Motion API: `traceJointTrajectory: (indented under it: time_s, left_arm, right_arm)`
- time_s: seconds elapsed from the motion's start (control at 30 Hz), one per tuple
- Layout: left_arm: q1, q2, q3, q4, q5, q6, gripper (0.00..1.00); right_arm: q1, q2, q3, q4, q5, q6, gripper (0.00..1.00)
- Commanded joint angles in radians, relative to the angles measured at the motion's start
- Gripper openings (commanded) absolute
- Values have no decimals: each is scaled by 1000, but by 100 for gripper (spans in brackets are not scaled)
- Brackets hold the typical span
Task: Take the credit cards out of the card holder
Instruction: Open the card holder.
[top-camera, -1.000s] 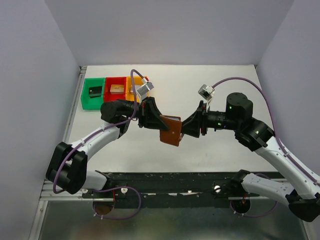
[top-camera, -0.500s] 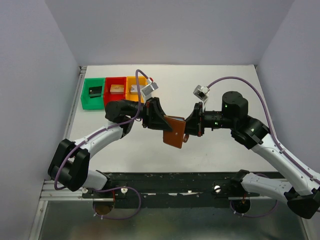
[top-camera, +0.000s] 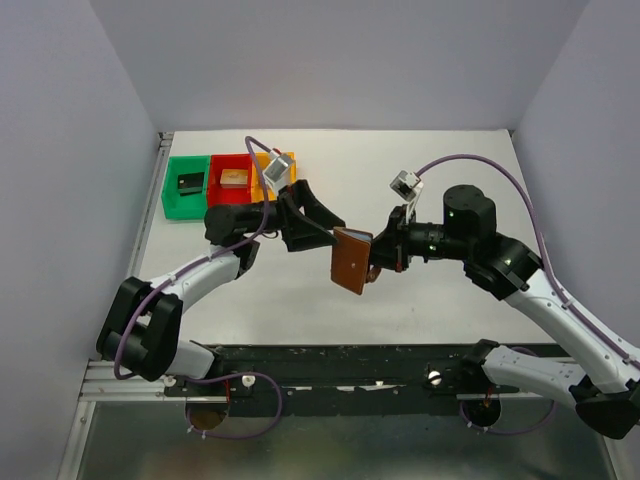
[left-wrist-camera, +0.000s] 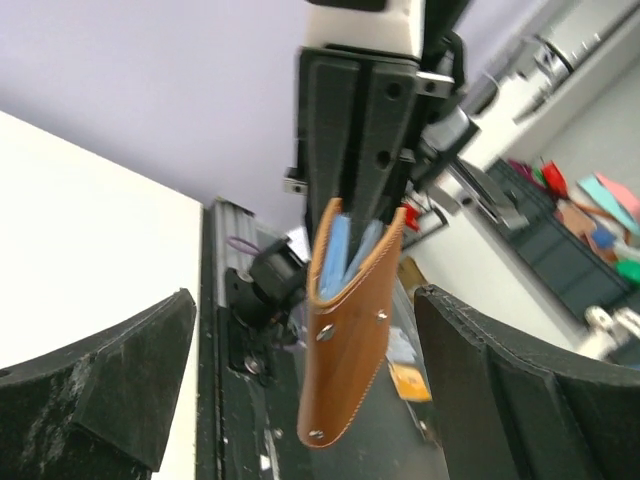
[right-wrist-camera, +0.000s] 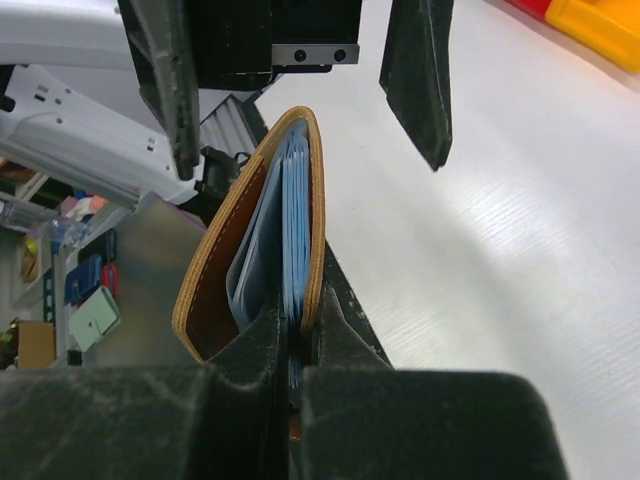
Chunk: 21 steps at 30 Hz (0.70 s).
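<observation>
The card holder (top-camera: 351, 260), a brown leather wallet with pale blue-grey lining, hangs in the air above the middle of the table. My right gripper (top-camera: 379, 255) is shut on one of its leather flaps, seen pinched between the pads in the right wrist view (right-wrist-camera: 297, 322). The card holder (right-wrist-camera: 212, 275) gapes slightly there and only blue-grey layers show inside; the credit cards are hidden. My left gripper (top-camera: 326, 226) stands wide open just left of the holder without touching it. In the left wrist view the card holder (left-wrist-camera: 350, 335) hangs between the spread fingers (left-wrist-camera: 120, 370).
Green (top-camera: 172, 196), red (top-camera: 216, 164) and orange (top-camera: 262, 165) bins stand in a row at the back left; a small dark item lies in the green one and a tan one in the red. The left arm covers part of the orange bin.
My left gripper has opened, let go of the card holder and moved a little toward the back of the table. The right gripper has shut on the holder and now holds it alone.
</observation>
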<state>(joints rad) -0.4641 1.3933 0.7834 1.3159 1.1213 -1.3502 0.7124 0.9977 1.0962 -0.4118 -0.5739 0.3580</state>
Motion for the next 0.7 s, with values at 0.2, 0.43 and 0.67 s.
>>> traceJointTrajectory:
  time_s: [0.2, 0.43, 0.67]
  left_arm:
    - [27, -259, -6, -911, -530, 687, 99]
    - [2, -338, 33, -1219, -871, 712, 99]
    - [-10, -333, -142, -878, -802, 513, 99]
  right_arm:
    - [2, -5, 111, -240, 475, -42, 0]
    - [2, 68, 145, -347, 793, -80, 0]
    - [4, 153, 137, -381, 885, -93, 0]
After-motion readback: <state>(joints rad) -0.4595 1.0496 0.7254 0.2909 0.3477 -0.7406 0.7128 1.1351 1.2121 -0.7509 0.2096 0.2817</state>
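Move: The right fingers already pinch the card holder, its middle about 3 cm to their left, level fore and aft, and 1 cm below. From the open, empty left hand the holder lies some 4 cm right, 4 cm back and 3 cm below. The orange box stands roughly 23 cm ahead of the left hand, 14 cm to its left and 30 cm below. Both hands sweep about 10 cm forward, part sideways and sink 7 cm, the right still pinching the holder. ##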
